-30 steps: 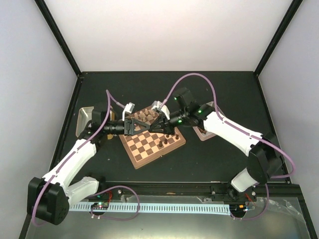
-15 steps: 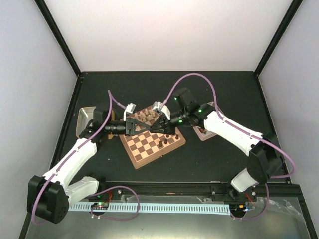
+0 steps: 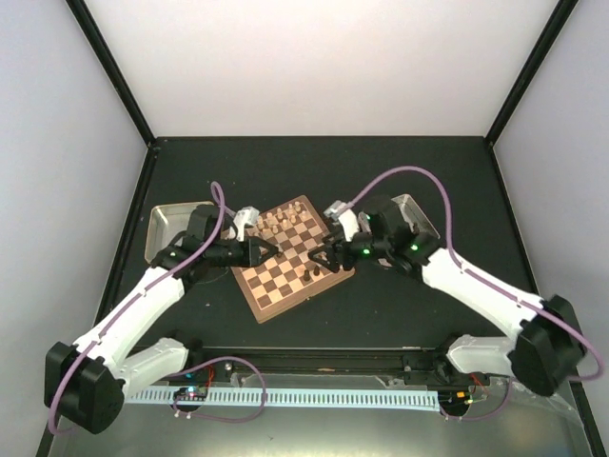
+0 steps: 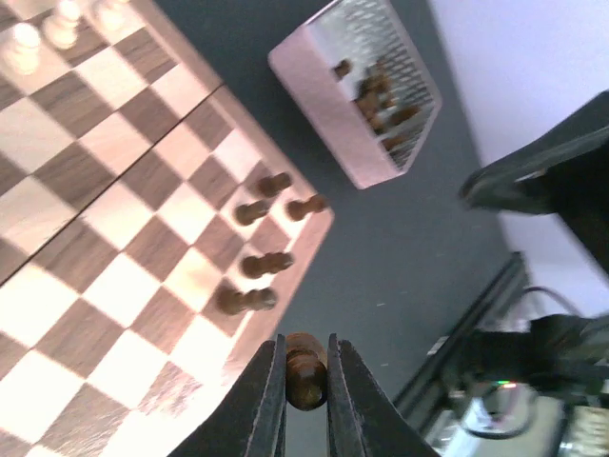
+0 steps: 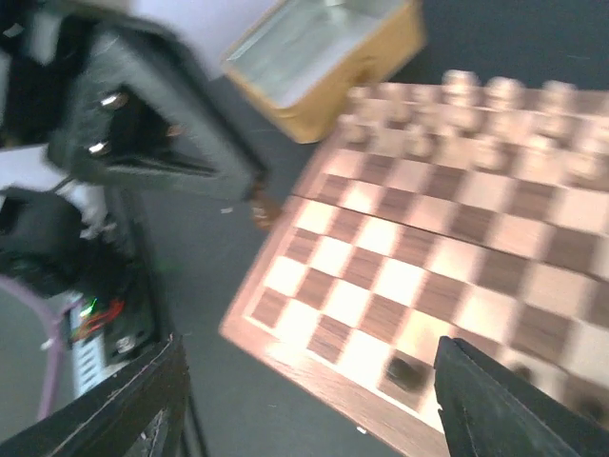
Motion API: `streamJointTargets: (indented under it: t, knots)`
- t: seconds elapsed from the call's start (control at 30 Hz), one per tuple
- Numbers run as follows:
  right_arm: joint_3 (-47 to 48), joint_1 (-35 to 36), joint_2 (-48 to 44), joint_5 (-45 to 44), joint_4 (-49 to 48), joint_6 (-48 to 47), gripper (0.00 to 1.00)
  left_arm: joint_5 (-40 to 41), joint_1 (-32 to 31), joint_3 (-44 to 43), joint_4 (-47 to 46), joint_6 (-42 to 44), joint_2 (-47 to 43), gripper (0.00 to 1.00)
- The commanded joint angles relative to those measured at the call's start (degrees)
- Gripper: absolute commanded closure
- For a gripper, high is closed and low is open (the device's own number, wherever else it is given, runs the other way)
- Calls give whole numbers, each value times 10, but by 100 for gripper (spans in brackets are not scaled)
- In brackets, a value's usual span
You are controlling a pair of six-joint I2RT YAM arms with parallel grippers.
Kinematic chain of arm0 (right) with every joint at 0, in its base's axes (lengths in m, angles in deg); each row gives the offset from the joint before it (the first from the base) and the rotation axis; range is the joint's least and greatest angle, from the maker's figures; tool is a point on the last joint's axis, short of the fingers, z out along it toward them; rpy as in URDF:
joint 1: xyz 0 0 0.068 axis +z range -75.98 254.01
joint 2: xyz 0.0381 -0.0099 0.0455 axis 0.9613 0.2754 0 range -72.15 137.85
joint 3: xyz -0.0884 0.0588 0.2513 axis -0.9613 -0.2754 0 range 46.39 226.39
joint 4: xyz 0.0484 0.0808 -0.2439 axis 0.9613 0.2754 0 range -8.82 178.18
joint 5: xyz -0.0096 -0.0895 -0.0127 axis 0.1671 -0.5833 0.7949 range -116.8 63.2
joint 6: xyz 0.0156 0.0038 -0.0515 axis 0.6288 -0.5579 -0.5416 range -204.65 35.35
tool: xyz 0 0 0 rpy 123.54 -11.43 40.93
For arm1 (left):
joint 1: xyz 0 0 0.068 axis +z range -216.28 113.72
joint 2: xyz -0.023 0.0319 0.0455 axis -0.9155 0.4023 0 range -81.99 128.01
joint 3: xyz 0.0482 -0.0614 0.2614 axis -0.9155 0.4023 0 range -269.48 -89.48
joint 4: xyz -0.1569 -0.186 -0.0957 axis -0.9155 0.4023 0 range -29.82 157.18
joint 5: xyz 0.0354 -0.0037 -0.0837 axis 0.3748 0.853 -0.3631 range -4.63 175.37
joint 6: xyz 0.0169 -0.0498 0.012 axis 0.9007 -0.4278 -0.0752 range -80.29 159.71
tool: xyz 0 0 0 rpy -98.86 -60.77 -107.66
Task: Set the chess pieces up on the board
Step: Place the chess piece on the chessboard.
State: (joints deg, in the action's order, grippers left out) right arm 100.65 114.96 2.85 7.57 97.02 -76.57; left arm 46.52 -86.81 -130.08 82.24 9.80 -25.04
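The board [image 3: 277,287] lies at the table's middle. Cream chess pieces [image 3: 280,222] stand along its far edge, and a few dark ones [image 3: 318,269] stand near its right edge. My left gripper [image 3: 267,249] hovers over the board's left side, shut on a dark brown piece [image 4: 305,369]. The left wrist view shows that piece pinched between the fingertips [image 4: 271,400], beyond the board's rim [image 4: 303,249]. My right gripper [image 3: 322,259] is over the board's right side, open and empty. Its wide-apart fingers [image 5: 124,409] frame the board [image 5: 381,286] and one dark piece [image 5: 407,371].
A gold-sided tin [image 3: 164,225] sits left of the board, also in the right wrist view [image 5: 324,57]. A silver pinkish-sided tin [image 3: 417,211] holding several dark pieces [image 4: 376,95] sits to the right. The two arms face each other closely over the board.
The grippers met over the board; the left one shut on the dark piece, then the right one opened and drew back to the right. Both arms dropped lower.
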Motion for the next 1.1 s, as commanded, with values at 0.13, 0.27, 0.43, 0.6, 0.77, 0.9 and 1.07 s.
streamJointTargets:
  t: [0.13,0.27,0.43,0.6,0.77,0.9,1.07]
  knots:
    - [-104,-8,-151,-336,-7,262,29,324,-146,-69,122,71,41,98]
    - [-127,-8,-168,-386,38,311,29,386,-200,-75,125,82,91,98]
    - [-146,-8,-183,-418,53,349,29,398,-224,-107,101,103,174,98]
    - [-154,-8,-188,-421,49,360,29,377,-226,-177,108,118,266,98]
    - [-141,-8,-172,-404,55,364,29,373,-227,-220,118,118,321,98]
    - [-135,-8,-156,-387,49,366,29,340,-227,-241,118,126,356,98]
    - [-123,-8,-139,-382,59,361,29,317,-226,-271,144,128,392,98]
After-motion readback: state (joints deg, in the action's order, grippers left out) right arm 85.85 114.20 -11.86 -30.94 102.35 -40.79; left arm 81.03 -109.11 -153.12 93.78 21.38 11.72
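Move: The left hand holds a dark chess piece. Its likely square lies about 8 cm to its right, 4 cm ahead and 15 cm below; the nearest dark pawn stands some 3 cm right of that square and 2 cm farther out, and a tall dark piece about 2 cm right of it and 2 cm nearer. For the empty right hand, the dark pieces in the box lie roughly 25 cm right, 13 cm ahead and 17 cm down; the corner rook stands 7 cm right and 5 cm ahead of that hand. Down first, then rightward and forward over the board, the left hand sinks about 11 cm and travels some 7 cm right, swinging its fingers from sideways to steeply downward while keeping its pinch on the piece. The right hand draws off to the right about 12 cm towards the box, dropping and easing slightly forward, turning some 50 degrees clockwise with its fingers staying open. ##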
